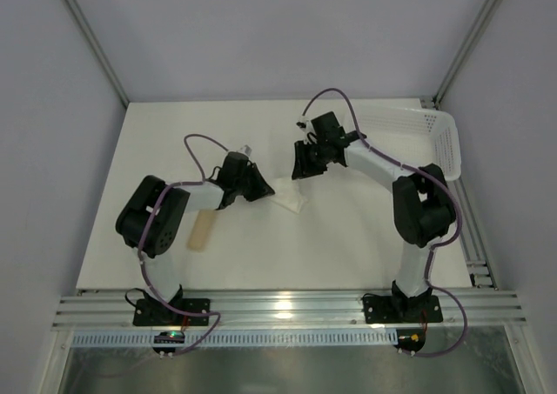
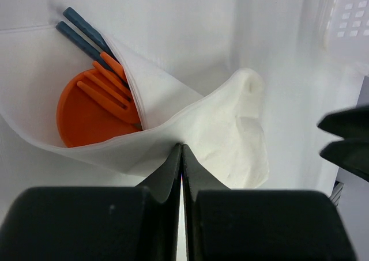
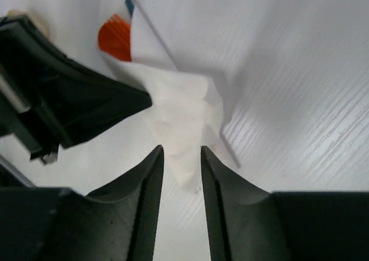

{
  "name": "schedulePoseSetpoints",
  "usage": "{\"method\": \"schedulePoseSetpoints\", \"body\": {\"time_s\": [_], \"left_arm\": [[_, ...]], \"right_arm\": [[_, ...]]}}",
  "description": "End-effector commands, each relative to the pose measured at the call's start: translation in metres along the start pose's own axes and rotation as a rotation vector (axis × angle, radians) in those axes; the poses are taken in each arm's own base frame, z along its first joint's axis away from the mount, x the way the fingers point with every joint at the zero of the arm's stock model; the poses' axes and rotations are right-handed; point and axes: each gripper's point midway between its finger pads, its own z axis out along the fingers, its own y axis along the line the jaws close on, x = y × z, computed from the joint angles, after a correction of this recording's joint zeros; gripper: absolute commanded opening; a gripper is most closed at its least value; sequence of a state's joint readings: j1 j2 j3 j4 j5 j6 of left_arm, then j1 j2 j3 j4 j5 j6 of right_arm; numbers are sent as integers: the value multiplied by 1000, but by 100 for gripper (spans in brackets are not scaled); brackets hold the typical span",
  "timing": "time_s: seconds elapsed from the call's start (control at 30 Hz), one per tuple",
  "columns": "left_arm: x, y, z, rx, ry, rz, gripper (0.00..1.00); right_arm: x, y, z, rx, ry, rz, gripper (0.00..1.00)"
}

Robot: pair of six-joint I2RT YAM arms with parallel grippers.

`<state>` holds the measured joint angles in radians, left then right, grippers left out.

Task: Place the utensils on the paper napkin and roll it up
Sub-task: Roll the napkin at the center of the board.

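The paper napkin (image 2: 230, 134) lies folded over the utensils in a loose cone. In its open end show an orange spoon bowl (image 2: 81, 117), an orange fork (image 2: 106, 88) and two dark blue sticks (image 2: 81, 30). My left gripper (image 2: 181, 148) is shut, its tips pinching the napkin's folded edge. My right gripper (image 3: 181, 151) is open, and the napkin's crumpled tail (image 3: 184, 128) lies loose beyond its empty fingers. From above, the napkin (image 1: 291, 198) sits between the left gripper (image 1: 261, 188) and the right gripper (image 1: 300, 170).
A short beige piece (image 1: 202, 230) lies on the table (image 1: 348, 255) by the left arm. A white perforated basket (image 1: 409, 124) stands at the back right, behind the right arm. The two grippers are close together over the napkin.
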<state>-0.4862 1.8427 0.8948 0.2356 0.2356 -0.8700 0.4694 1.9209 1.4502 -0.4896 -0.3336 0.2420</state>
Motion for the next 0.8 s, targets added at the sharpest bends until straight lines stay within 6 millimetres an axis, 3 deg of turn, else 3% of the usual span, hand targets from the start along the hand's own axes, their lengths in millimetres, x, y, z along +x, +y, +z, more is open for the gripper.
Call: {"method": "schedulePoseSetpoints", "body": {"time_s": [0.0, 0.07, 0.1, 0.13, 0.3, 0.53, 0.77], "left_arm": [[50, 54, 0, -184, 157, 6, 0], [51, 53, 1, -183, 160, 4, 0], [50, 54, 1, -185, 160, 4, 0], [51, 54, 1, -186, 161, 0, 0], [51, 51, 0, -179, 164, -9, 0], [51, 51, 1, -182, 167, -16, 0], [50, 50, 2, -180, 163, -29, 0]], "right_arm": [[4, 35, -25, -158, -34, -32, 28], [14, 59, -27, -315, 4, -41, 17], [19, 66, -20, -374, 27, -35, 7], [21, 73, -18, -419, 50, -39, 3], [38, 91, 10, -457, 120, -82, 4], [48, 86, 39, -497, 138, -31, 3], [58, 69, 69, -451, 133, 1, 3]]}}
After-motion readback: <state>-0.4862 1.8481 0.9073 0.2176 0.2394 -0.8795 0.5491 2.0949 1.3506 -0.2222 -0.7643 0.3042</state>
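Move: The napkin fold under my left fingertips lies about 4 cm back, 7 cm left and 5 cm below my right hand. The napkin's loose end is some 5 cm back, 2 cm left and 7 cm down. The spoon and fork heads, level ahead with my right hand, are roughly 10 cm to its left and 6 cm down. For my left hand the fold is right at its fingertips, about 1 cm down. My left hand stays put, shut fingertips still on the napkin fold. I lift my right hand slightly while shutting its fingers, sweep it left and back about 8 cm each way over the loose end, then sink it to the near side of the fold, close by my left fingertips, easing forward a centimetre at the end. The wrist swings counter-clockwise and tips the fingers up towards the left, some 25 degrees in all. ##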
